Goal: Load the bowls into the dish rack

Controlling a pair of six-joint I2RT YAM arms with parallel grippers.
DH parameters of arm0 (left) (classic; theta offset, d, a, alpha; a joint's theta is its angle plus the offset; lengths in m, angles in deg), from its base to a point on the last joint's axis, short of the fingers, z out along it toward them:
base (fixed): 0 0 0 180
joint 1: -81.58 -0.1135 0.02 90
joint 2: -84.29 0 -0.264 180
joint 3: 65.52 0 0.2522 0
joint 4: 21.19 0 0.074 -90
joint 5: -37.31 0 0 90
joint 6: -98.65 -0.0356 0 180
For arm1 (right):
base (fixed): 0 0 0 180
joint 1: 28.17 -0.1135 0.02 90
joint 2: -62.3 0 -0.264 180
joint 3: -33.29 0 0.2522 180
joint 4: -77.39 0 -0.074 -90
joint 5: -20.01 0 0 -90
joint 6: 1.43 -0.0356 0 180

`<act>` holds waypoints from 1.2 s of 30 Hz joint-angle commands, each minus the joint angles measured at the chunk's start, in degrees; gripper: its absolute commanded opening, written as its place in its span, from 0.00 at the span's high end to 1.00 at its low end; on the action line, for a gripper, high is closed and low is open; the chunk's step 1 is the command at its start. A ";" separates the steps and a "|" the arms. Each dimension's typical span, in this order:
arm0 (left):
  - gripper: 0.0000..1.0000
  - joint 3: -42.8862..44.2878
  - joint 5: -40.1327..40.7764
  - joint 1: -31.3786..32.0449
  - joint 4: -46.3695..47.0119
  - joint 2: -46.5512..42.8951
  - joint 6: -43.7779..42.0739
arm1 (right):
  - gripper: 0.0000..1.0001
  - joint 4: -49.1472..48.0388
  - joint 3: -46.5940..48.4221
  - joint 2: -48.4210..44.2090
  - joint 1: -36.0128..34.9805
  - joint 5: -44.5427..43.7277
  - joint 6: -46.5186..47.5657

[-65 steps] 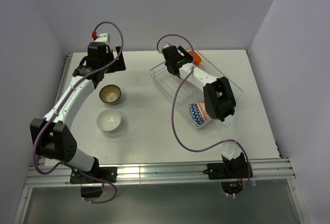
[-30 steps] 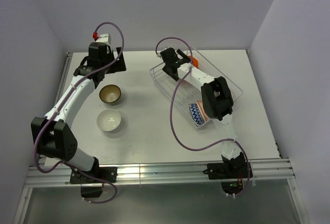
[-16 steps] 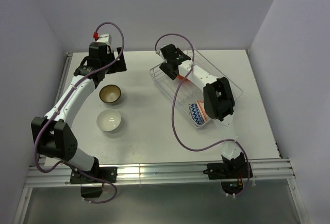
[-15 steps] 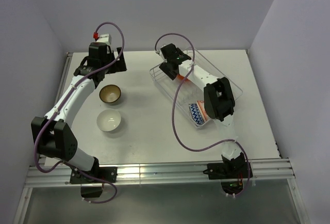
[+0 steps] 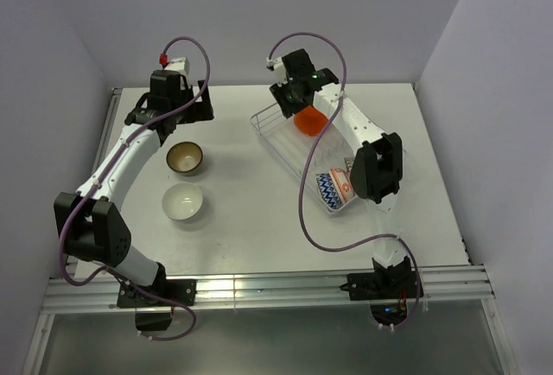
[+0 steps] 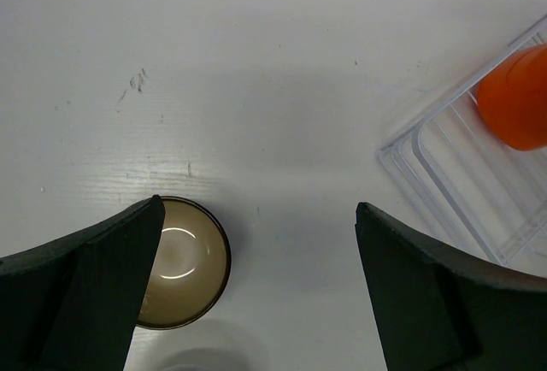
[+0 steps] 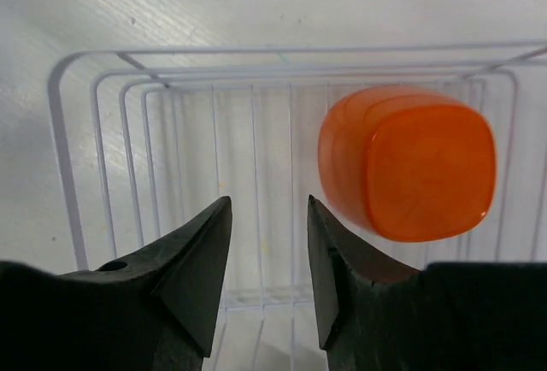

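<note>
The dish rack (image 5: 270, 129) stands on a clear tray at the right. An orange-red bowl (image 5: 309, 120) lies in its far end, its base turned up toward the right wrist camera (image 7: 410, 161). My right gripper (image 5: 294, 98) hangs above the rack (image 7: 102, 149), left of that bowl and off it. Its jaws (image 7: 268, 202) are drawn in to a narrow gap with nothing between them. A blue zigzag bowl (image 5: 328, 190) stands in the rack's near end. A dark brown bowl (image 5: 185, 158) and a white bowl (image 5: 183, 202) sit on the table. My left gripper (image 5: 194, 107) hovers wide open (image 6: 258, 206) above the table, behind the brown bowl (image 6: 175, 260).
An orange patterned bowl (image 5: 347, 187) stands beside the zigzag one, partly behind my right forearm. The tray's clear corner (image 6: 453, 183) and the orange-red bowl (image 6: 517, 97) show at the right of the left wrist view. Walls enclose the table on three sides.
My right gripper has lifted up and back out of the rack, leaving the orange-red bowl lying there, and its jaws have narrowed. The left arm has barely moved.
</note>
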State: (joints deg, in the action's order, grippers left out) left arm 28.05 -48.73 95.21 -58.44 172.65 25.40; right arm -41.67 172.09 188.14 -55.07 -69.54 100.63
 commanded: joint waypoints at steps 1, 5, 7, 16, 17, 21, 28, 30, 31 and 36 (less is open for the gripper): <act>0.01 2.63 -1.42 -0.36 -0.33 0.06 -0.84 | 0.53 4.85 -1.18 -0.07 2.20 7.02 -3.44; 0.00 2.72 -2.21 -0.36 -0.69 0.06 -0.76 | 0.53 4.77 -1.46 1.60 3.86 8.08 -3.79; 0.00 2.72 -2.04 -0.44 -0.86 0.06 -0.93 | 0.53 4.15 -1.55 2.04 4.57 7.46 -3.62; 0.00 2.72 -2.30 -0.53 -1.12 0.50 -0.58 | 0.50 -0.50 -1.72 4.85 6.42 4.92 -2.91; 0.00 2.72 -2.38 -0.53 -1.12 0.50 -0.49 | 0.48 -0.94 -1.81 4.94 6.42 4.39 -3.00; 0.00 2.81 -2.30 -0.53 -1.21 0.59 -0.67 | 0.36 -2.35 -2.68 4.85 6.50 1.84 -3.61; 0.01 3.33 -2.82 -0.53 -1.48 1.20 -1.02 | 0.16 -4.46 -3.92 3.54 6.42 0.96 -4.67; 0.01 3.25 -3.00 -0.53 -1.39 1.20 -1.28 | 0.14 -4.38 -3.57 3.36 6.50 0.96 -4.67; 0.01 3.25 -3.09 -0.53 -1.39 1.20 -1.46 | 0.12 -4.46 -3.57 3.10 6.42 1.22 -4.67; 0.01 3.42 -3.53 -0.53 -2.00 1.20 -3.03 | 0.06 -4.20 -3.13 0.38 6.50 3.06 -4.32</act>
State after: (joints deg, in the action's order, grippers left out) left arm 28.97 -51.22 94.88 -60.12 174.18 24.29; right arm -43.42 167.78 193.49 -48.88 -66.88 96.45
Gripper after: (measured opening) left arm 0.995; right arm 0.932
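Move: The orange-red bowl leans at the rack's far end, about 8 cm to the right hand's right, 1 cm farther out and 10 cm below it. The blue-white bowl stands some 13 cm right and 20 cm back from this hand; the rack's left corner is roughly 8 cm left and level in reach, also 10 cm lower. From the left hand the orange-red bowl lies about 28 cm right, 5 cm ahead and 17 cm down. The right hand brings its right-side fingertip up against the orange-red bowl's rim, sinking about 7.5 cm into the rack while shifting 5 cm right towards the bowl. It eases back slightly at first, then forward, tipping its fingers some 10 degrees steeper and turning a little clockwise. Its half-closed fingers spread almost fully in the lower part of the descent. ##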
